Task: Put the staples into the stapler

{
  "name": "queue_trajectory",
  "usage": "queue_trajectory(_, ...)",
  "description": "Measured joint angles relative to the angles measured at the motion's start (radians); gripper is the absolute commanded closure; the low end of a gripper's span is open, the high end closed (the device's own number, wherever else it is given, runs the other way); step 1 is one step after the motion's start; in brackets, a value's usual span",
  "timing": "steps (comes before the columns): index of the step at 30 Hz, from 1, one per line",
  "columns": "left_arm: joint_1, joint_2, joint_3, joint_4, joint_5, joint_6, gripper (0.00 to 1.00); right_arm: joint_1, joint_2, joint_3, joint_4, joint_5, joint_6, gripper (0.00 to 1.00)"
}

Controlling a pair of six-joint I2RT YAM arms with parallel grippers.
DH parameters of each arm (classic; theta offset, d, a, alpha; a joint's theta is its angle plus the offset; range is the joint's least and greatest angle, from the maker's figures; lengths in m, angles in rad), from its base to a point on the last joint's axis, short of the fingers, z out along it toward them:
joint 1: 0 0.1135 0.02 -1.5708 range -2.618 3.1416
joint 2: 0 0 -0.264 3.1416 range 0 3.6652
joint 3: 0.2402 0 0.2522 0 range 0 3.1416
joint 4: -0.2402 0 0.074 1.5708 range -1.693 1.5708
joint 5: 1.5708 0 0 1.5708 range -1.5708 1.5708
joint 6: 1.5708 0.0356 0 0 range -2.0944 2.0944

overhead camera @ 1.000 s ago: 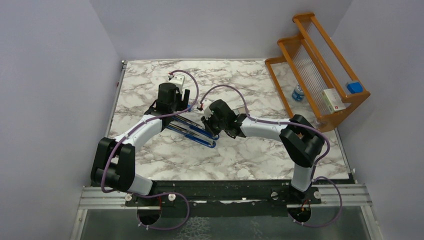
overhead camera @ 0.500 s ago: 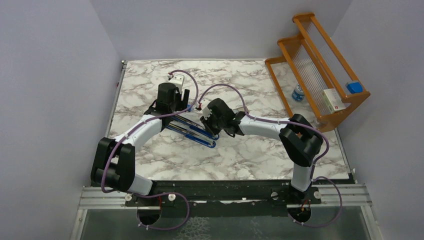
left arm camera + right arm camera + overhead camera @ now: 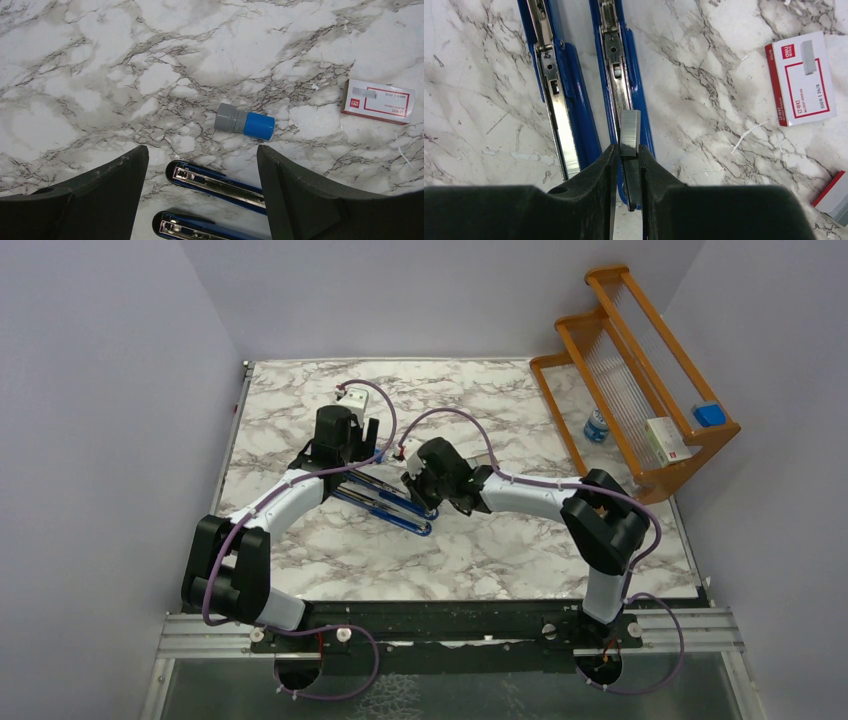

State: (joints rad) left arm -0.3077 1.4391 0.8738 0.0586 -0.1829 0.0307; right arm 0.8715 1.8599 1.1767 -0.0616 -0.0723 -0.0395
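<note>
Two blue staplers lie opened flat on the marble table, side by side (image 3: 555, 90). My right gripper (image 3: 628, 150) is shut on a silvery-grey strip of staples (image 3: 629, 131) and holds it directly over the metal channel of the right stapler (image 3: 616, 70). The white staples box with the red label (image 3: 804, 77) lies to the right, and it also shows in the left wrist view (image 3: 377, 100). My left gripper (image 3: 201, 152) is open and empty, hovering above the staplers' front ends (image 3: 215, 181).
A small grey cylinder with a blue cap (image 3: 245, 122) lies just beyond the left gripper. A red-edged tray (image 3: 834, 195) lies at the right. A wooden rack (image 3: 640, 370) at the back right holds a white box (image 3: 667, 440) and a blue item (image 3: 709, 414).
My right gripper has stayed in place with the staple strip. The left arm has not moved.
</note>
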Motion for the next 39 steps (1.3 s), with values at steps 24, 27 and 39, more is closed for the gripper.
queue_trajectory(24, 0.0, 0.0, 0.0, 0.0, 0.0, 0.0, 0.18, -0.03, -0.031, -0.026, 0.062, -0.034, 0.049, 0.63)
queue_trajectory(27, 0.0, 0.0, 0.0, 0.0, 0.001, 0.0, 0.18, -0.089, -0.031, -0.039, 0.083, -0.128, 0.101, 0.58)
queue_trajectory(39, 0.001, 0.0, 0.0, 0.0, 0.001, 0.0, 0.18, -0.219, 0.041, -0.048, 0.151, -0.43, 0.254, 0.48)
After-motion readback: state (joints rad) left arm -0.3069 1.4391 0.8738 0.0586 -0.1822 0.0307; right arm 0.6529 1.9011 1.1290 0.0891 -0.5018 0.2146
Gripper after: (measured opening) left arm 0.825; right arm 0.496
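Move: The right fingertips are at the rear end of a staple strip, on top of the open magazine of the farther stapler. The magazine's middle is about 1 cm ahead, 2 cm left and 2 cm below this hand. The second stapler's middle lies some 2 cm back and 7 cm left, and the closed staple box about 10 cm ahead and 1 cm right. From the left hand that magazine is roughly 10 cm back, 9 cm right and 10 cm lower. Up about 1.5 cm first, then the right hand shifts forward and to the right by some 3 cm while its fingers spread to about half open and let go of the staple strip. It then sinks about 1 cm and comes slightly back left over the magazine. Meanwhile the wrist rolls and swings some 25 degrees, so the fingers point more to the left. ##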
